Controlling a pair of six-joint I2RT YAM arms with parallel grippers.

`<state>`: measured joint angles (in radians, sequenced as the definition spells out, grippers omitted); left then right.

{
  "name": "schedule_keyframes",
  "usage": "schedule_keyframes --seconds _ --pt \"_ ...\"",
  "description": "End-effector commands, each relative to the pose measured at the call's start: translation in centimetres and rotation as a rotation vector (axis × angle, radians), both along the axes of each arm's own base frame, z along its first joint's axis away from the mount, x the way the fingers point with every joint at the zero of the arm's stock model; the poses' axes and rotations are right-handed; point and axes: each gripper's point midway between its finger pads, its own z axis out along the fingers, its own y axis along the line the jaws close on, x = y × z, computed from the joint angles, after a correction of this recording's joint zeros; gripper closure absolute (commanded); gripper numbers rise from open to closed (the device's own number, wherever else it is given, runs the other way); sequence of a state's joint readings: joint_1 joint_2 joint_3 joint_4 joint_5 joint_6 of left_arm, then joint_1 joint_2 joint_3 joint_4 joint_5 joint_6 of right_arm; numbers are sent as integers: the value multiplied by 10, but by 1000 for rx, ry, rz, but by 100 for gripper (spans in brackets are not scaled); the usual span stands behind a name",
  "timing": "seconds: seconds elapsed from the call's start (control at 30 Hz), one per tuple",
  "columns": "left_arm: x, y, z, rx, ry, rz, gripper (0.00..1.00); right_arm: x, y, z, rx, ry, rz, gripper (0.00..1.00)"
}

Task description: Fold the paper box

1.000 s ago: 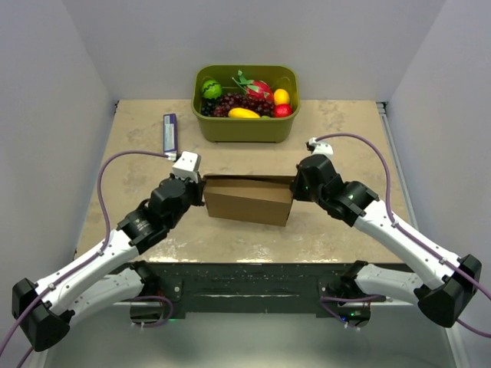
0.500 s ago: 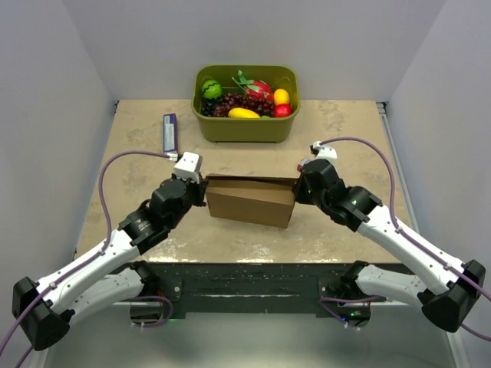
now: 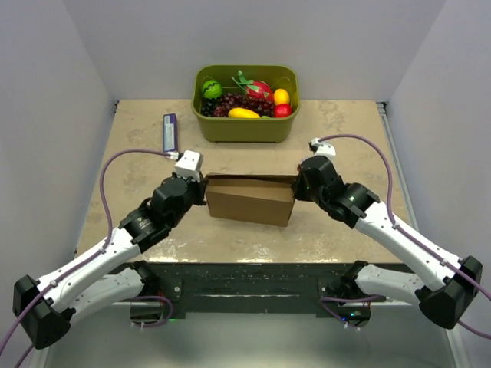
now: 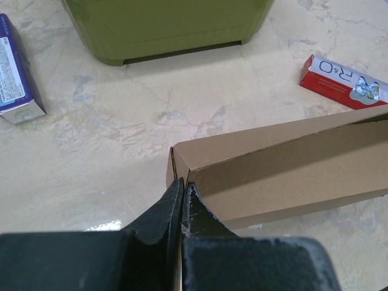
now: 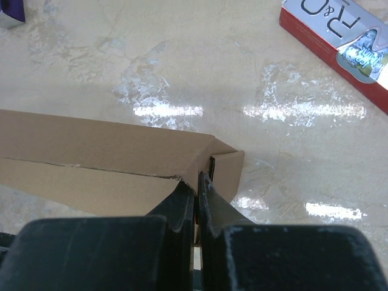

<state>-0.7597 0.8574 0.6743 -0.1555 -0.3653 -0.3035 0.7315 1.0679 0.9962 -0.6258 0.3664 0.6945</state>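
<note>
The paper box [image 3: 249,201], brown cardboard folded into a long shallow shape, is held up above the table between the two arms. My left gripper [image 3: 202,188] is shut on its left end; in the left wrist view the fingertips [image 4: 182,185] pinch the corner wall of the paper box [image 4: 285,163]. At the right end my right gripper [image 3: 296,188] is shut too. In the right wrist view its tips [image 5: 197,182] clamp the cardboard beside a folded end flap of the paper box [image 5: 103,151]. The box's interior is partly visible.
An olive-green tub [image 3: 245,129] of fruit stands behind the box, close to it in the left wrist view [image 4: 163,30]. A purple packet [image 3: 169,132] lies at the back left. A red and silver carton [image 5: 339,42] lies beyond the box's right end.
The right arm dipped a little toward the front with the box's right end, then came back. The left arm and its grip look unchanged.
</note>
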Motion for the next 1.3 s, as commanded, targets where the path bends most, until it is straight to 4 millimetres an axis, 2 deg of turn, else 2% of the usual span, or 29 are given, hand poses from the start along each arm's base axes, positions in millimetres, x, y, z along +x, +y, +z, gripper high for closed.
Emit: schedule_keyframes --seconds 0.0,0.13,0.23,0.33,0.37,0.43,0.57,0.8,1.1,1.27 --pt "-3 8 -22 98 90 21 100 12 31 1 44 9 81 100" --pt "13 17 -12 111 60 62 100 36 60 16 88 -46 130 100" --pt "23 20 -5 108 40 74 100 49 70 30 86 -86 156 100" --pt "31 23 -2 114 30 88 100 65 76 36 47 -121 162 100" --pt "32 23 -3 120 34 91 100 70 76 32 21 -121 152 100" --pt "34 26 -8 138 43 103 100 77 75 35 -16 -135 149 100" --pt "32 30 -17 169 66 114 100 83 67 35 -85 -156 140 71" --pt "31 30 -15 172 63 104 100 81 50 50 -138 -209 126 55" --pt "31 31 -15 183 65 104 100 76 22 59 -220 -216 57 51" --pt "31 31 -14 184 63 105 100 66 20 49 -217 -173 79 51"
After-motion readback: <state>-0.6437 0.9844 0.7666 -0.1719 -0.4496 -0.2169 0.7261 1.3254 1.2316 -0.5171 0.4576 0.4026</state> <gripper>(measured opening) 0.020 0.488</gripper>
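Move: Both hands already pinch the paper box, left fingers on its left side wall, right fingers on its right; its middle lies about 13 cm inward of each and some 4 cm below. The green basket it is taken towards stands about 30 cm ahead and 12 cm right of the left hand, some 30 cm ahead and 14 cm left of the right. A purple carton lies 25 cm ahead and 13 cm left of the left hand; a red carton lies 13 cm ahead and 11 cm right of the right hand. With both side walls still pinched, the two hands slide the paper box forward and left towards the green basket, the right about 7.5 cm forward and 5 left, the left only some 4 each way while turning 10 degrees counter-clockwise. The right fingers then open about halfway, letting go of the wall, and the hand rises some 3 cm, easing back to the right with fingertips tipping up; the left keeps its pinch and stays. ##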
